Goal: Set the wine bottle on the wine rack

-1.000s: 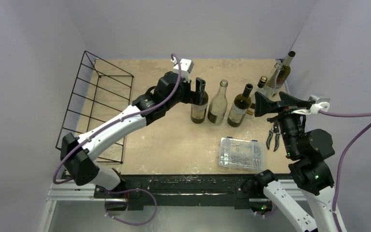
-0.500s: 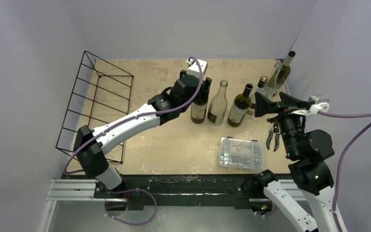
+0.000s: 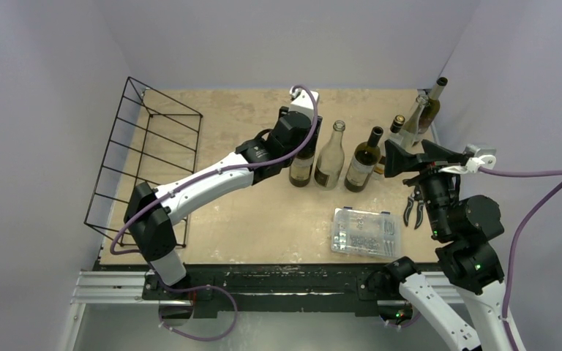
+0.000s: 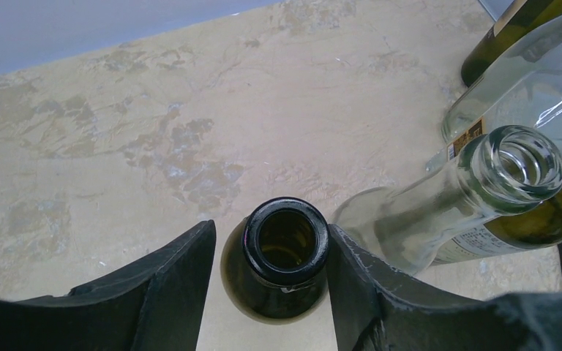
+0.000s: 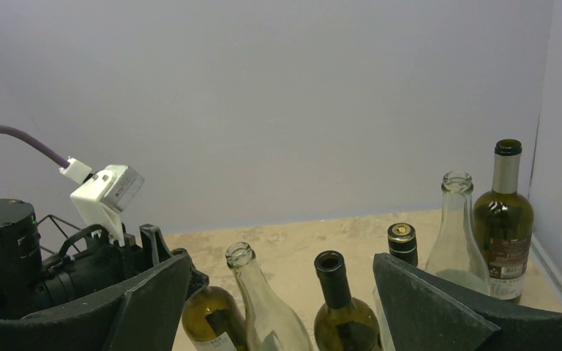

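Observation:
The wine bottle [image 3: 301,167] is dark green with a pale label and stands upright at mid table, leftmost of a row of three. My left gripper [image 3: 304,137] hangs over its neck. In the left wrist view the bottle's open black mouth [image 4: 286,241] sits between the two fingers of the left gripper [image 4: 271,232]; the right finger touches the neck, the left finger stands a small gap away. The black wire wine rack [image 3: 165,97] stands at the table's left edge, with no bottle in it. My right gripper [image 3: 418,157] is raised at the right, wide open and holding nothing.
A clear glass bottle [image 3: 331,159] stands close to the right of the wine bottle, then a green bottle [image 3: 363,162]. More bottles [image 3: 418,115] cluster at the back right corner. A clear plastic box [image 3: 366,232] and black-handled pliers [image 3: 412,209] lie near the right arm.
My left arm has reached right and forward from beside the wine bottle until its fingers stand around the neck, and the fingers have narrowed. The right arm has barely moved.

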`<act>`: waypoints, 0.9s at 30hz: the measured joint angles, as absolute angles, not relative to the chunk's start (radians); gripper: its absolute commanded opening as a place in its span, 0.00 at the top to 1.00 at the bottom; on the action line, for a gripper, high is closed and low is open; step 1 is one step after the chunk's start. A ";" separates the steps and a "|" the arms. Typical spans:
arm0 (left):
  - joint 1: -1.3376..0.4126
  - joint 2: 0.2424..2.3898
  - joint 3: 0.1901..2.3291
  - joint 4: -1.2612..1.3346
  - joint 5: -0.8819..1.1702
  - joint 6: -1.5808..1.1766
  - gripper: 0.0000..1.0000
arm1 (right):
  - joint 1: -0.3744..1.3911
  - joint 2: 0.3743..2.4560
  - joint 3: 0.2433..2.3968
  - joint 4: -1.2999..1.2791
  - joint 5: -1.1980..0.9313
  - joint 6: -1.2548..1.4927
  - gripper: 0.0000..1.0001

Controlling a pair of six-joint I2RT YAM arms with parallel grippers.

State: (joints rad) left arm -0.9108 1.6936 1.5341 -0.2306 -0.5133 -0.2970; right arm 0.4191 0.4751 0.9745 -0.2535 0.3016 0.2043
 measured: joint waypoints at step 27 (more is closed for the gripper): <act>-0.910 1.718 1.562 -0.313 -0.537 -0.373 0.91 | 0.419 0.474 0.960 -0.250 0.302 0.204 0.01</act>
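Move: The wine bottle to grasp stands almost plumb under the left gripper, its neck already between the half-open fingers and its middle about 12 cm below them. At about that same depth, an empty clear bottle stands some 8 cm to the right, level with it, and a second dark bottle some 17 cm to the right and 1 cm nearer the base. From the right hand, the wine bottle lies about 15 cm ahead, 19 cm left and 27 cm below. Bring the left gripper down about 1.5 cm over the mouth of the wine bottle while closing the fingers from either side. Stop going down as they shut on the neck just below the rim, then stay there and pinch it, letting the squeeze build up. ##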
